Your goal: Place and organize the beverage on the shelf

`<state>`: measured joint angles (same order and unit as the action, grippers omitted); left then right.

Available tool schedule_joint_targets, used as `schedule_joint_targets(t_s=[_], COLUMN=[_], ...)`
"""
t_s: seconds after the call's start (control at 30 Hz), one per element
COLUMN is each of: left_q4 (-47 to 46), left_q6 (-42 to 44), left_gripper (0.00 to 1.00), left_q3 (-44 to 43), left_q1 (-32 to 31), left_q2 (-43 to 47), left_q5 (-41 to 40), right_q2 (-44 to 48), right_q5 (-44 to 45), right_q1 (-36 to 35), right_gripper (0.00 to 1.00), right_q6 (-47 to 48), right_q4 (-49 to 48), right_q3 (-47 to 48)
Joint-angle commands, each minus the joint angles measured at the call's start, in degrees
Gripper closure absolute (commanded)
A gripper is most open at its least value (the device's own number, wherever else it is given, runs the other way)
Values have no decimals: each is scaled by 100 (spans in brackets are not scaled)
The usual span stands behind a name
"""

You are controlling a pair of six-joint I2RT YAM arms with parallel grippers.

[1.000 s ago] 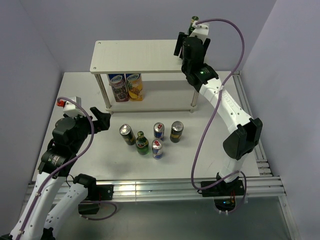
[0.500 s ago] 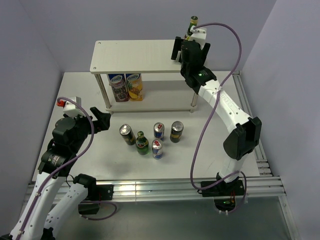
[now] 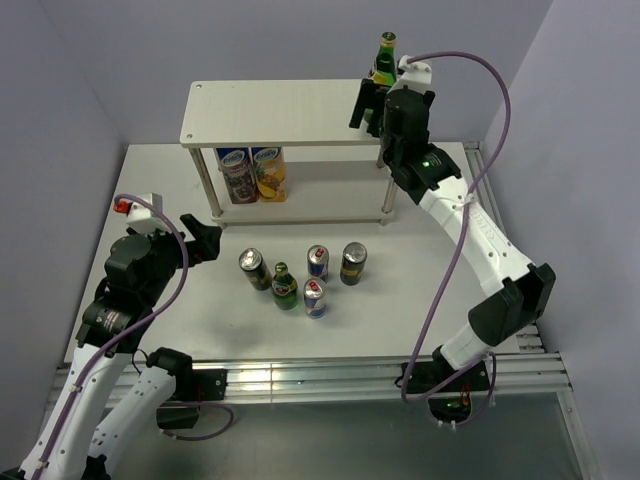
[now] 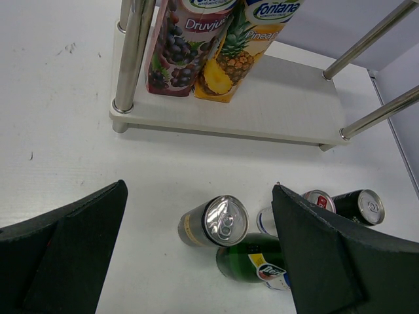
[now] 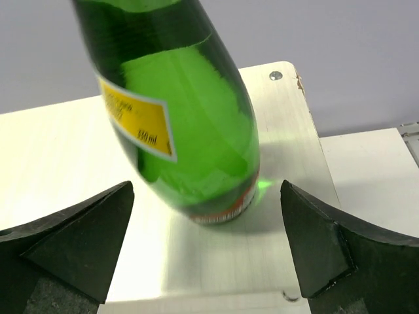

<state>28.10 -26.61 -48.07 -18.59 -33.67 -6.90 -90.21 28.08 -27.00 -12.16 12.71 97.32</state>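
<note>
One green glass bottle (image 3: 383,60) with a gold-foil neck stands upright on the shelf's top board (image 3: 280,112), at its far right corner. My right gripper (image 3: 374,102) is open just in front of it. In the right wrist view the bottle (image 5: 183,111) stands free on the board (image 5: 216,261), and the right gripper (image 5: 207,187) has its jaws wide apart, clear of the glass. On the table stand the other green bottle (image 3: 284,287), two blue-and-silver cans (image 3: 317,262) (image 3: 315,298) and two dark cans (image 3: 252,268) (image 3: 352,263). My left gripper (image 3: 210,240) is open and empty to their left.
Two juice cartons (image 3: 237,172) (image 3: 268,172) stand on the shelf's lower board (image 4: 275,111), at its left. In the left wrist view the nearest dark can (image 4: 215,222) and the green bottle (image 4: 252,261) lie between my open left gripper's (image 4: 199,188) fingers, farther off.
The right gripper has let go of the green bottle on the top board and drawn back to the right. The left arm and the drinks on the table have not moved.
</note>
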Motion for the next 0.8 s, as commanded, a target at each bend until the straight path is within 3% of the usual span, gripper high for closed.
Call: schedule_joint_targets(t_s=[0.0,0.23,0.43,0.47,0.6,0.77], left_q4=[-182,-190,-217,-217,-217,-226], left_q6=[86,95,103,103,103,103], left_gripper=[1,1,1,1,1,1], left_q3=[-27,-27,-18,-18,-26,-18], left_q1=[4,4,40,48,66,66], left_q2=[18,1,-26,-34,-69,-69], left_q5=[13,4,65,74,101,83], right_q2=[451,1733,3720,4087,4521,4180], right_q5=[-425,-1146,-654,-611,71,1092], right_q1=[-24,-217,-2139,-2734,-4047,-5322], right_gripper=[0,0,0,0,0,0], right_q6=[-41,-243,-312,-365,-752,-1568], right_q4=[240,373,-339,-522,-805,-796], right_q3=[-151,-1318,-3943,-4227,-5335,-6198])
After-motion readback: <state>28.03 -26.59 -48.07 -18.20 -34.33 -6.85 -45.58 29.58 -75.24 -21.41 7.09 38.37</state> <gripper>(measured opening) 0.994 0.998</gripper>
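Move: My right hand is still open around the green bottle it has set on the upper shelf, about 5 cm ahead. The free can to fetch, the nearest blue-silver one, lies some 26 cm back, 16 cm left and 34 cm below. The small green bottle stands about 8 cm left of that can and 2 cm farther out; the rear blue-silver can is some 9 cm beyond it. From my left hand the near can is about 20 cm right, 3 cm back, 22 cm down. I draw my right hand straight back off the shelf bottle with the fingers kept wide open. Once clear, I swing left and sink in one fast sweep, about 32 cm back, 12 left and 17 down, towards the near blue-silver can. I turn the wrist some 45 degrees counter-clockwise so the fingers point forward-left, and I'm still sinking at the end, touching nothing yet. ##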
